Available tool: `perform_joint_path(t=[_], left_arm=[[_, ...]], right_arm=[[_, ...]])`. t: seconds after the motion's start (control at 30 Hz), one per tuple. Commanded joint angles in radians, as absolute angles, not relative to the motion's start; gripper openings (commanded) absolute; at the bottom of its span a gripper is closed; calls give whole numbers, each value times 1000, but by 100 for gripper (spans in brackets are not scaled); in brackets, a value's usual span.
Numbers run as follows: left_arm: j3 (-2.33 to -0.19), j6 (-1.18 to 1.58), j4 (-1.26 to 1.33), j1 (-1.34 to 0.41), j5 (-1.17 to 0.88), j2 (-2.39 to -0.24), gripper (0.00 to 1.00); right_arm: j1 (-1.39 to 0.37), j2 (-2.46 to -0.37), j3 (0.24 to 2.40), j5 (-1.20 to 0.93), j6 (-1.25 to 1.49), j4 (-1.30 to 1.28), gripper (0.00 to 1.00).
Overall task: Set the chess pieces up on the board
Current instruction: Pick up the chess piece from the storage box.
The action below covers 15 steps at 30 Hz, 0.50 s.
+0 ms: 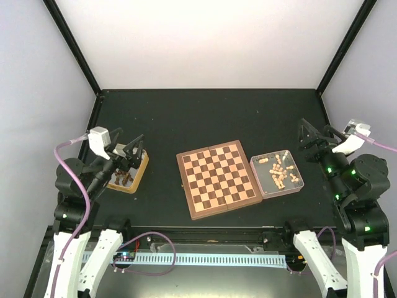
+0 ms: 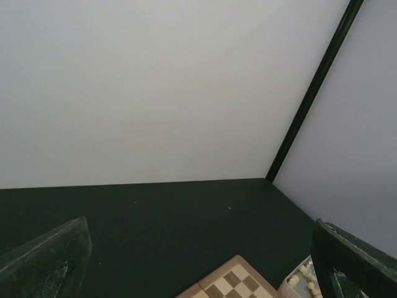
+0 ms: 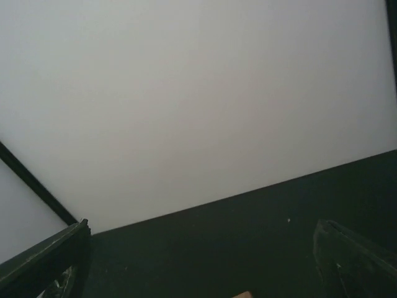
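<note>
The board (image 1: 217, 180) lies flat in the middle of the black table, with no pieces standing on its squares. Pale tan chess pieces (image 1: 278, 171) lie loose in a clear tray (image 1: 293, 184) just right of it. Dark brown chess pieces (image 1: 124, 179) sit in a gold tin (image 1: 141, 171) to its left. My left gripper (image 1: 131, 151) hovers open over the tin, holding nothing. My right gripper (image 1: 313, 138) is open and empty, raised beyond the tray's far right corner. The left wrist view catches a board corner (image 2: 232, 282) and the tray (image 2: 301, 282) between its wide-apart fingers (image 2: 43, 261).
White walls with black corner posts (image 1: 74, 46) enclose the table on three sides. A white cable duct (image 1: 205, 257) runs along the near edge between the arm bases. The right wrist view shows only dark table, wall and the tip of a board corner between its fingers (image 3: 353, 261).
</note>
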State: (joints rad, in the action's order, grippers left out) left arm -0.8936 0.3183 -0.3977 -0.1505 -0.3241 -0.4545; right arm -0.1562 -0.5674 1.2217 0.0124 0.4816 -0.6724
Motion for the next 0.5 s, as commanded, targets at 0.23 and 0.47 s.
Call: perform_joint_path(t=[0.23, 0.47], left_arm=[[-864, 412, -297, -100, -456, -572, 99], [-814, 400, -273, -96, -518, -646, 99]], right_arm=[[-87, -625, 1091, -368, 565, -652, 99], [-82, -722, 972, -349, 511, -712, 96]])
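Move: The right gripper's goal, the storage box of light pieces, lies almost straight below, some 43 cm down and about 5 cm ahead. The chessboard is 22 cm to its left, also 5 cm ahead, at much the same depth. From the left gripper, the storage box of dark pieces lies about 11 cm left, 5 cm ahead and 38 cm down, and the chessboard some 25 cm right and 5 cm ahead. Drop the right gripper about 10 cm towards the box of light pieces, speeding up as it sinks while it drifts left and forward; tip its fingers down and swing them to the left. Send the left gripper forward and down, about 4 cm each way, tipping its fingers slightly down. Keep both grippers wide open, high above everything. ##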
